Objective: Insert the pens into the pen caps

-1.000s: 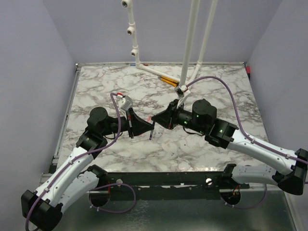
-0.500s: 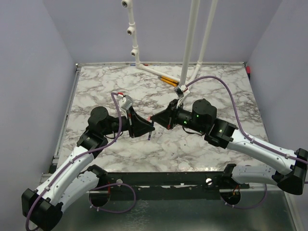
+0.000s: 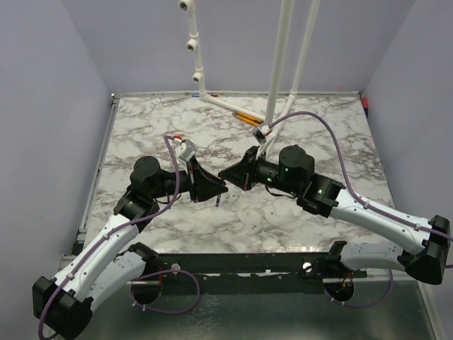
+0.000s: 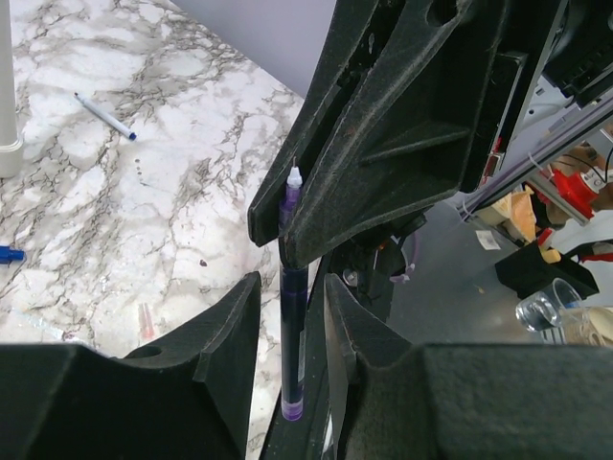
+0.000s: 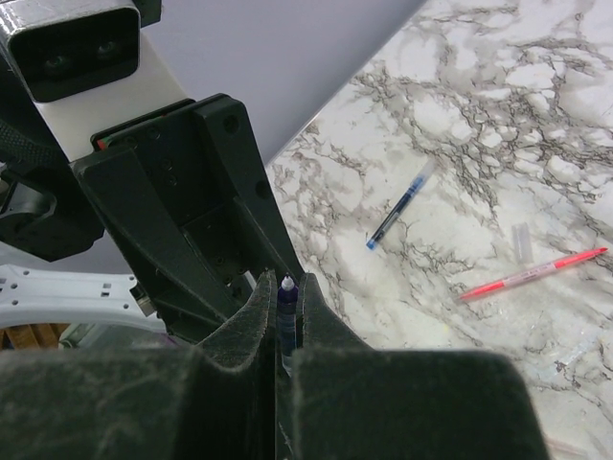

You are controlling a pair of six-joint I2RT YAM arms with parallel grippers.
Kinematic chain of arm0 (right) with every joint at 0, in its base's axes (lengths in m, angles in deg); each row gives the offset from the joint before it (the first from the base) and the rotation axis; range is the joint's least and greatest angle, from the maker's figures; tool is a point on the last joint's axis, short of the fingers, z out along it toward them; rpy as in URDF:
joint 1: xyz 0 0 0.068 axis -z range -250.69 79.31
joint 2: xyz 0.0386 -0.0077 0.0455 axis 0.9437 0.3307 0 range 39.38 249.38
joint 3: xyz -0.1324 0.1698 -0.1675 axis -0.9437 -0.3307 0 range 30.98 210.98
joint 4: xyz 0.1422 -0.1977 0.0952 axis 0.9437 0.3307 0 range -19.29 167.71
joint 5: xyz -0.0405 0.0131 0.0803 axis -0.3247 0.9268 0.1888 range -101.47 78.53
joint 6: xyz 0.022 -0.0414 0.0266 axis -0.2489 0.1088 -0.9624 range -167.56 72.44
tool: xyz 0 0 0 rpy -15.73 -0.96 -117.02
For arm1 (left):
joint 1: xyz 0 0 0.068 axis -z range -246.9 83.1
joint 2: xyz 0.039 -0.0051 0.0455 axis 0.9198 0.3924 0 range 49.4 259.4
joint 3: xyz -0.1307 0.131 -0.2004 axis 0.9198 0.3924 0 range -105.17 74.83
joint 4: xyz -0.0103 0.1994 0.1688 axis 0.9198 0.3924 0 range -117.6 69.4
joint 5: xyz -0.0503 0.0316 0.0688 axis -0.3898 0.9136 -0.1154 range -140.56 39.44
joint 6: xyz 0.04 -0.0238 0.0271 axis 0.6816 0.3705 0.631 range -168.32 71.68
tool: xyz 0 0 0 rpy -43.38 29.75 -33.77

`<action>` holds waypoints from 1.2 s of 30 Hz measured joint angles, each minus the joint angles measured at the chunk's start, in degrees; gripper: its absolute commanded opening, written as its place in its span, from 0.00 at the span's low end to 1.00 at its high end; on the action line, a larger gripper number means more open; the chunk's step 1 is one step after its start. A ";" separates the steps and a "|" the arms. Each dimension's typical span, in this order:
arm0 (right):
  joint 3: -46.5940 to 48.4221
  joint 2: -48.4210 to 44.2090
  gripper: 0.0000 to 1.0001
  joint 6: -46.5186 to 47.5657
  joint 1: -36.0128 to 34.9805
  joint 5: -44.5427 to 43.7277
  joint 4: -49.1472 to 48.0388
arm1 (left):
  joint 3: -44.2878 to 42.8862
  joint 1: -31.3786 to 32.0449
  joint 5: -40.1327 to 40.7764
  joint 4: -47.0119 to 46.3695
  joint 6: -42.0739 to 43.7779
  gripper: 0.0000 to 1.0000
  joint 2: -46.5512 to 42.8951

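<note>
A dark pen point(image 4: 290, 345) with a white tip stands between the two grippers. My right gripper point(image 5: 284, 287) is shut on its upper part, tip point(image 5: 285, 284) showing between the fingers. My left gripper point(image 4: 292, 287) is open, its jaws on either side of the pen's lower barrel with gaps showing. In the top view both grippers, left point(image 3: 219, 188) and right point(image 3: 226, 174), meet above the table's middle. A blue pen point(image 5: 397, 216) and a pink-red pen point(image 5: 532, 275) lie on the marble. A blue cap point(image 4: 8, 254) and a pale pink cap point(image 4: 146, 319) lie there too.
White camera-stand tubes point(image 3: 283, 57) rise from the back of the marble table point(image 3: 318, 134), with orange-and-black sticks point(image 3: 246, 117) at their foot. A small pale cap point(image 5: 520, 241) lies near the pink-red pen. The table's left wall is close behind the left arm.
The left gripper has opened and let go of the dark pen. The right gripper has shut on it and shifted slightly left.
</note>
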 measured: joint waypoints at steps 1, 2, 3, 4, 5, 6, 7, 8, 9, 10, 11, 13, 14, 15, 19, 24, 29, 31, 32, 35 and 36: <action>0.00 0.15 0.01 0.00 0.00 0.04 -0.09 | 0.00 0.00 0.00 0.00 0.00 0.32 0.11; 0.00 0.24 0.01 0.00 0.00 0.09 -0.17 | 0.00 0.00 0.00 0.00 0.00 0.32 0.20; 0.00 0.31 0.00 0.00 0.00 0.15 -0.33 | 0.00 0.00 0.00 0.00 0.00 0.32 0.31; 0.02 0.35 0.01 0.02 0.00 0.20 -0.48 | 0.00 0.00 0.00 0.00 0.00 0.31 0.39; 0.02 0.37 0.01 0.11 0.00 0.20 -0.61 | 0.00 0.00 0.00 0.00 0.00 0.31 0.46; 0.02 0.39 0.01 0.26 0.00 0.22 -0.76 | 0.00 0.00 0.00 0.00 0.00 0.30 0.52; 0.04 0.42 0.01 0.39 0.00 0.22 -0.83 | 0.00 0.00 0.00 0.00 0.00 0.29 0.59; 0.11 0.46 0.01 0.44 0.00 0.20 -0.81 | 0.00 0.00 0.00 0.00 0.00 0.28 0.61; 0.24 0.50 0.01 0.44 0.00 0.20 -0.83 | 0.00 0.00 0.00 0.00 0.00 0.27 0.66; 0.35 0.55 0.01 0.46 0.00 0.20 -0.83 | 0.00 0.00 0.00 0.00 -0.02 0.25 0.74; 0.50 0.61 0.01 0.46 0.00 0.20 -0.85 | 0.00 0.00 0.00 0.00 -0.02 0.23 0.83; 0.66 0.76 0.01 0.57 0.00 0.20 -1.07 | 0.02 0.02 -0.02 0.00 -0.09 0.21 0.96; 0.66 0.81 0.01 0.63 0.00 0.20 -1.09 | 0.02 0.00 -0.07 0.00 -0.07 0.19 0.96; 0.66 0.87 0.01 0.68 0.00 0.20 -1.11 | 0.02 0.02 -0.11 0.00 -0.07 0.15 0.96; 0.68 0.96 0.01 0.87 0.00 0.17 -1.14 | 0.02 0.15 -0.48 -0.02 -0.26 0.00 0.96; 0.70 1.14 0.08 0.85 0.02 0.17 -1.14 | 0.02 0.15 -0.57 -0.02 -0.11 0.00 0.96; 1.55 1.73 0.34 0.96 0.02 0.44 -0.74 | 0.07 0.15 -0.07 0.24 0.26 0.00 0.74; 1.90 1.90 0.39 1.33 0.00 0.55 -0.61 | 0.07 0.17 0.85 0.70 0.50 0.00 0.66; 2.03 1.90 0.40 1.44 0.00 0.52 -0.20 | 0.07 0.20 1.31 1.16 0.70 0.00 0.59; 2.82 1.90 0.44 1.86 0.00 0.09 1.99 | 0.07 0.22 3.32 2.84 1.55 0.00 0.28; 3.10 1.90 0.45 1.95 0.00 -0.20 2.84 | 0.07 0.22 4.26 3.69 1.95 0.00 0.09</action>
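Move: Between the left hand's open fingers, some 1 cm to the right of its grip point, level with it and neither ahead nor back, stands the middle of the upright purple pen, nib up. The right hand already pinches it near the nib; from that hand the pen's middle is straight down about 5 cm. From the left hand, about 25 cm below on the table, the blue cap lies 22 cm ahead and 9 cm right, the red pen 18 cm ahead and 4 cm left. Closing almost on the spot, the left fingers pinch the purple pen around its middle while the right hand keeps hold near the nib and eases about half a centimetre to the left. Then the right fingers open to nearly half their range and let go, staying around the nib end; the left hand, now holding alone, starts down and forward by a good 1 cm each. ##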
